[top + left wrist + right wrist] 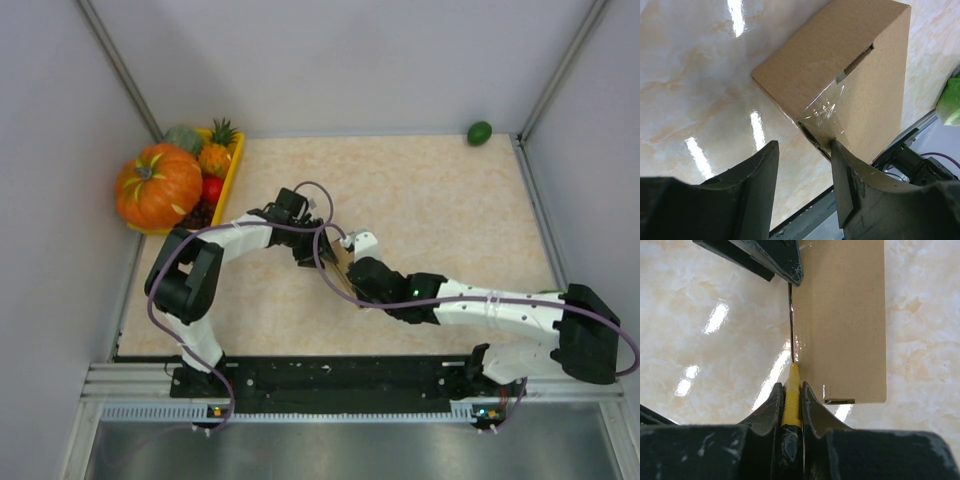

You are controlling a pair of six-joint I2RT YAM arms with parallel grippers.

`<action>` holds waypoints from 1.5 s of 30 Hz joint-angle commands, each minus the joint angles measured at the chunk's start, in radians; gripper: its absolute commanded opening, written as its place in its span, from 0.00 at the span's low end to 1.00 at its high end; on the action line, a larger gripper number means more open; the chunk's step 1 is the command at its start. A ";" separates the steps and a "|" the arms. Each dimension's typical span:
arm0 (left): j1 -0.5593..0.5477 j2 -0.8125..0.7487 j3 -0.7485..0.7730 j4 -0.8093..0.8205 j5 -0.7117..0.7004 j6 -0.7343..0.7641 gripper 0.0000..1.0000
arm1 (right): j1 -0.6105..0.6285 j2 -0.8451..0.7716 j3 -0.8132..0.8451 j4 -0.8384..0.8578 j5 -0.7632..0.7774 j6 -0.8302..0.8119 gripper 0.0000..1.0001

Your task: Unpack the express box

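The express box (840, 315) is a plain brown cardboard box lying on the marble tabletop, with clear tape over one end (827, 112). In the top view only a sliver of the box (337, 272) shows between the two arms. My right gripper (792, 390) is shut on a yellow utility knife (792, 385), whose tip sits at the box's side seam. My left gripper (802, 150) is open at the taped end. One of its fingers (845, 170) touches the box's corner, and part of the taped end shows between the jaws.
A yellow fruit tray (234, 170) holding a pumpkin (158, 186), a pineapple and other fruit stands at the back left. A green fruit (480, 132) lies at the back right corner. Walls close in the table on three sides.
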 commanded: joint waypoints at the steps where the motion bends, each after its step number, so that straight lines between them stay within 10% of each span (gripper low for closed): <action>1: 0.015 0.063 0.012 -0.036 -0.140 0.044 0.49 | 0.015 -0.059 -0.002 -0.099 0.020 -0.017 0.00; 29: 0.031 0.104 0.073 -0.069 -0.160 0.086 0.46 | 0.017 0.020 0.011 -0.202 -0.079 -0.051 0.00; 45: 0.032 0.080 0.038 -0.010 -0.100 0.075 0.51 | 0.017 -0.211 0.133 -0.170 0.210 -0.023 0.00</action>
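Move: The right gripper holds the yellow knife with its blade at the express box's taped left seam; the box's middle lies about 8 cm ahead of this hand, 1 cm to its left and 8 cm below. The seam's near end is roughly 1 cm ahead, 1 cm left and 6 cm down; the left gripper is some 10 cm ahead, 6 cm left and 6 cm lower. From the left gripper the box's middle lies about 3 cm back, 5 cm right and 3 cm down. Draw the knife with the right gripper slowly rightward and slightly back, about 2 cm, along the box's left seam towards its near end, then lift the blade clear with a quick rise of some 5 cm, fingers shut on the handle. Meanwhile keep the left gripper's rear finger on the seam's far part, easing forward a little over 1 cm. ##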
